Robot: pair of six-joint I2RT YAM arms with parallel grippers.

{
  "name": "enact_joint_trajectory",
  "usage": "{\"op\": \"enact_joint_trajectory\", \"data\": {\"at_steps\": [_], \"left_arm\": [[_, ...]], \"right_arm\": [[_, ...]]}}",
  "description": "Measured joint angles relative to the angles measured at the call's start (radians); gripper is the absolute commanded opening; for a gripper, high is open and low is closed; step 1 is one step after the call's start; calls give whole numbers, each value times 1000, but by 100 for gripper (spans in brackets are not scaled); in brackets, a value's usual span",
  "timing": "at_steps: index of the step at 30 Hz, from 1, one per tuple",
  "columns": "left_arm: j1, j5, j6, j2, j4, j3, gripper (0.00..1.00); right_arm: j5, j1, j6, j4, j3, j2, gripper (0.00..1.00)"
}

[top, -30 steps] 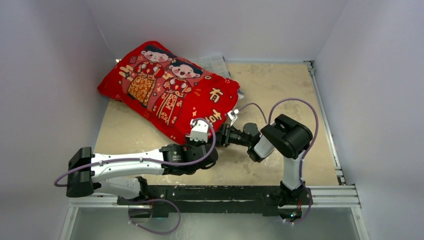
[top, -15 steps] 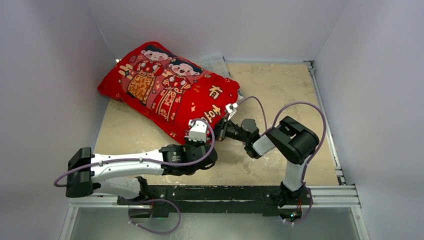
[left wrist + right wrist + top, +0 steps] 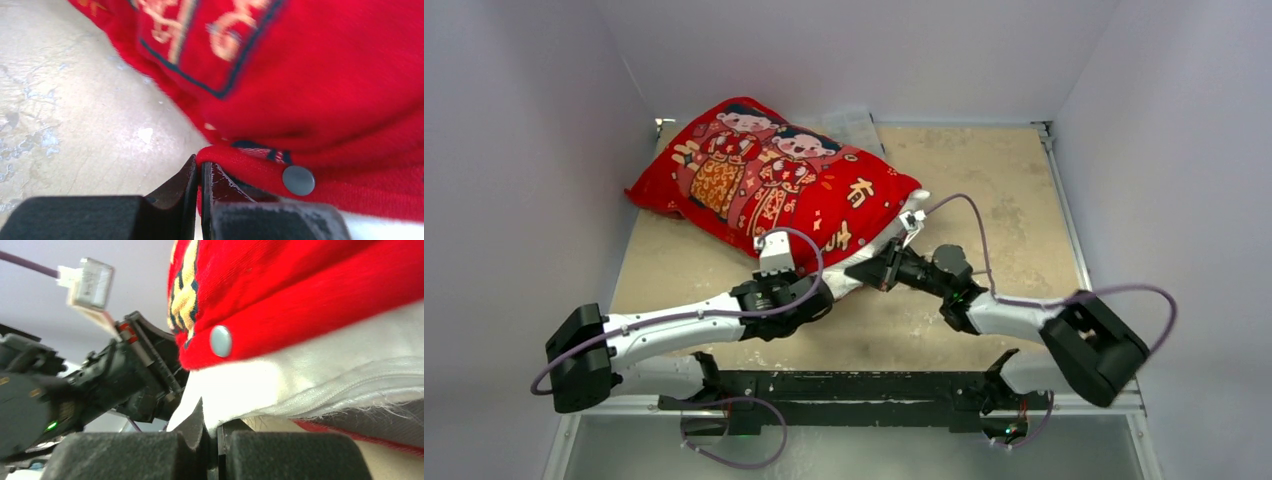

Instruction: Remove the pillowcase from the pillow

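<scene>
The red pillowcase (image 3: 774, 180) with two cartoon children covers most of the pillow and lies at the back left of the table. My left gripper (image 3: 822, 282) is shut on the pillowcase's red hem (image 3: 235, 160) next to a grey snap button (image 3: 298, 180). My right gripper (image 3: 858, 270) is shut on the white pillow (image 3: 300, 375) where it pokes out of the case opening (image 3: 300, 290). A thin strip of white pillow (image 3: 876, 250) shows at the near right edge of the case. The two grippers sit close together at that opening.
The beige tabletop (image 3: 984, 190) is walled on the left, back and right. A folded printed cloth (image 3: 854, 125) lies behind the pillow. The left arm's wrist (image 3: 100, 385) is close in front of the right gripper. Purple cables loop above both arms.
The right arm has stretched out low to the left, its elbow swinging right. The left gripper has moved left and back. The pillow's near corner has shifted right and back, showing white at the opening.
</scene>
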Motion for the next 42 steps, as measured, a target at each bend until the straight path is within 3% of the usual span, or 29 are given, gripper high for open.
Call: {"op": "enact_joint_trajectory", "data": {"at_steps": [6, 10, 15, 18, 22, 27, 35, 42], "left_arm": [[97, -42, -55, -92, 45, -77, 0], [235, -29, -37, -132, 134, -139, 0], [480, 133, 78, -145, 323, -208, 0], [612, 253, 147, -124, 417, -212, 11], [658, 366, 214, -93, 462, -208, 44], [668, 436, 261, -149, 407, -204, 82], [553, 469, 326, -370, 194, -27, 89], [467, 565, 339, -387, 125, 68, 89]], "right_arm": [[60, -3, -82, -344, -14, -396, 0], [79, -3, -137, -540, -9, -617, 0], [68, -3, -192, -688, 2, -730, 0], [42, -4, -209, -709, 2, -738, 0], [12, -8, -231, -638, 2, -678, 0], [-38, -10, -230, -459, 1, -500, 0], [-41, 45, -217, -248, 25, -235, 0], [30, 161, -200, -174, 208, 28, 0]]}}
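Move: The pillowcase, its hem corner already pinched by the left hand, bunches around a middle some 19 cm ahead of that hand and 4 cm left, about 5 cm lower; the pillow's bared white end lies 5 cm ahead and 14 cm right, just below. The right hand already grips a white corner: that bared end is centred 5 cm ahead of it, 3 cm right, 6 cm below; the pillowcase's middle about 19 cm ahead, 15 cm left, 11 cm below. The pillowcase's hem is drawn off the pillow by the left hand, about 12 cm left and forward and slightly down, turning counter-clockwise; its fingers then open, let go, and it backs off, rising some 13 cm and swinging right. The right hand keeps its pinch on the white pillow, hauling up, right and back against this, then swinging left, slightly forward and down. ##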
